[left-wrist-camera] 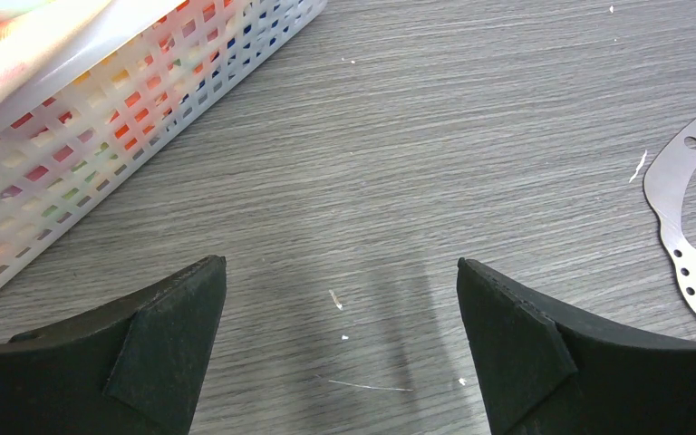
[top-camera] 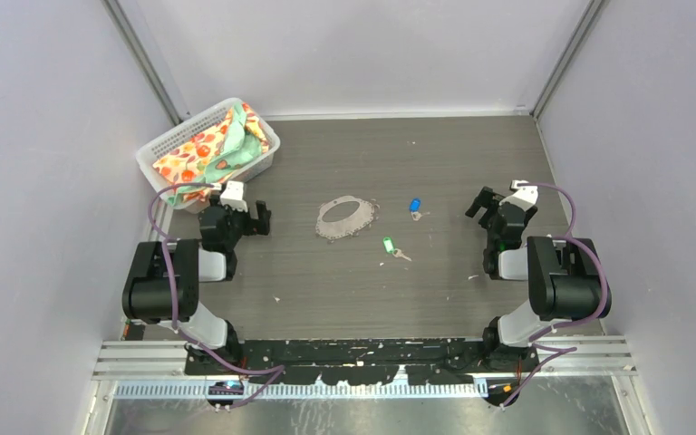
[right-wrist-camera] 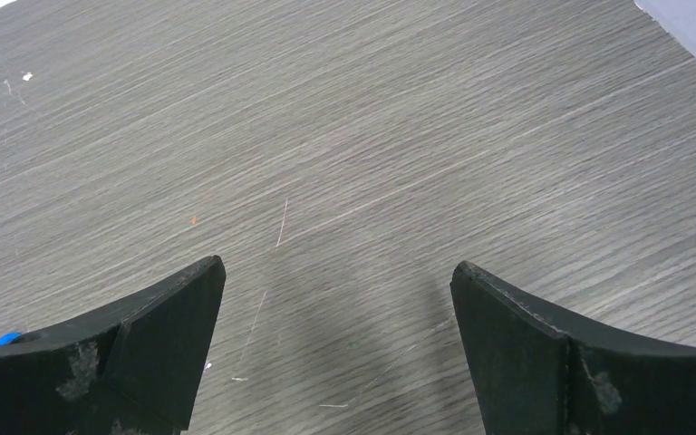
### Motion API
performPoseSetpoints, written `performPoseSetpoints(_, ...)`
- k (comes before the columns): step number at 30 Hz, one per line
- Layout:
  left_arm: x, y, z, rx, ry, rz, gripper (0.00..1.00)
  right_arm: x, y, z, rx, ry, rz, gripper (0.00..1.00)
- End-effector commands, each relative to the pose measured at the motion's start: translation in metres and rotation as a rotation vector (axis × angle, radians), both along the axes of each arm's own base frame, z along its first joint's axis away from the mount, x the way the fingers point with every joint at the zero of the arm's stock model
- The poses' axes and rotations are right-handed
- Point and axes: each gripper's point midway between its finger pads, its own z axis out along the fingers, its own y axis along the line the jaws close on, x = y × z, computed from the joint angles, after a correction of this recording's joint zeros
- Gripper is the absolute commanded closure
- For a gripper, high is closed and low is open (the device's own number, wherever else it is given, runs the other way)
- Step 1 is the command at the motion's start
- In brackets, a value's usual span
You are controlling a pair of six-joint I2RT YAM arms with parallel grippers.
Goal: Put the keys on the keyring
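The grey keyring (top-camera: 345, 219) lies flat near the table's middle; its edge with small holes shows at the right of the left wrist view (left-wrist-camera: 684, 195). A blue-tagged key (top-camera: 415, 207) lies just right of the keyring, and a green-tagged key (top-camera: 390, 246) lies nearer the arms. A sliver of the blue tag peeks past the left finger in the right wrist view (right-wrist-camera: 4, 340). My left gripper (top-camera: 259, 218) hovers left of the keyring, open and empty (left-wrist-camera: 342, 299). My right gripper (top-camera: 480, 205) stands right of the keys, open and empty (right-wrist-camera: 337, 299).
A white mesh basket (top-camera: 165, 147) with patterned cloths stands at the back left, close behind my left gripper; its wall fills the upper left of the left wrist view (left-wrist-camera: 100, 118). Grey walls enclose the table on three sides.
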Motion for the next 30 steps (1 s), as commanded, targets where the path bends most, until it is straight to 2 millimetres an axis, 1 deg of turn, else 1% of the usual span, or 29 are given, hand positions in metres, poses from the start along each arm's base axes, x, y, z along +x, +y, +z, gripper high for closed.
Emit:
performPoseSetpoints(1,0.005,0.000,0.013,-0.001,-0.048,0.004,0.00,0.003,-0.002,0.009,-0.016,-0.034,-0.010,0.00)
performPoseSetpoints(10,0.005,0.000,0.013,-0.001,-0.048,0.004,0.00,0.003,-0.002,0.009,-0.017,-0.031,-0.009,0.00)
performPoseSetpoints(11,0.004,0.000,0.014,-0.002,-0.050,0.005,0.00,0.003,-0.003,0.009,-0.017,-0.033,-0.013,0.00)
performPoseSetpoints(12,0.006,0.001,0.017,-0.004,-0.057,0.008,0.00,0.001,-0.008,0.011,-0.017,-0.040,-0.051,0.00)
performPoseSetpoints(14,0.008,0.000,0.025,-0.006,-0.043,-0.002,0.00,-0.005,-0.016,0.021,-0.025,-0.046,-0.119,0.00)
performPoseSetpoints(16,0.009,-0.005,0.037,-0.012,0.013,-0.031,0.00,-0.012,-0.025,0.039,-0.026,-0.048,-0.193,0.00)
performPoseSetpoints(17,0.008,-0.008,0.042,0.009,0.051,-0.067,0.00,-0.013,-0.025,0.048,-0.024,-0.050,-0.190,0.00)
performPoseSetpoints(18,0.007,-0.014,0.047,0.021,0.088,-0.113,0.00,-0.013,-0.019,0.060,-0.021,-0.070,-0.158,0.00)
performPoseSetpoints(19,0.000,-0.019,0.044,0.021,0.158,-0.159,0.00,-0.012,-0.016,0.070,-0.004,-0.089,-0.147,0.00)
performPoseSetpoints(20,0.002,-0.023,0.053,0.025,0.163,-0.190,0.00,-0.010,-0.018,0.085,0.092,-0.153,-0.199,0.00)
performPoseSetpoints(21,-0.002,-0.027,0.055,0.026,0.206,-0.228,0.00,-0.011,-0.022,0.094,0.201,-0.200,-0.280,0.00)
performPoseSetpoints(22,-0.012,-0.031,0.050,0.023,0.281,-0.264,0.00,-0.013,-0.022,0.095,0.284,-0.206,-0.324,0.00)
performPoseSetpoints(23,-0.017,-0.035,0.053,0.021,0.315,-0.297,0.00,-0.010,-0.016,0.099,0.344,-0.207,-0.315,0.00)
performPoseSetpoints(25,-0.028,-0.040,0.058,0.015,0.384,-0.352,0.00,0.000,0.008,0.104,0.413,-0.171,-0.196,0.00)
performPoseSetpoints(28,-0.042,-0.051,0.067,0.008,0.448,-0.440,0.00,0.017,0.061,0.102,0.487,-0.107,0.091,0.00)
performPoseSetpoints(30,-0.048,-0.058,0.070,0.020,0.488,-0.478,0.00,0.023,0.099,0.100,0.494,-0.068,0.270,0.00)
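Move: The keyring lies about 26 cm to the right of my left hand and roughly level with it, some 8 cm below; the basket is about 17 cm ahead and 11 cm left of that hand. From my right hand, the blue-tagged key is about 24 cm left and 4 cm ahead, the green-tagged key 29 cm left and 8 cm back, and the keyring 42 cm left and 1 cm ahead, all some 8 cm below. After holding still at first, I raise both open, empty hands clear of the table. My left hand climbs about 9 cm and drifts 3.5 cm right, swinging clockwise and tipping its fingers down some 15 degrees; my right hand rises about 11.5 cm, swaying slightly back and right before going forward and left, its left side rolling up 20 degrees and its fingers tilting up. ##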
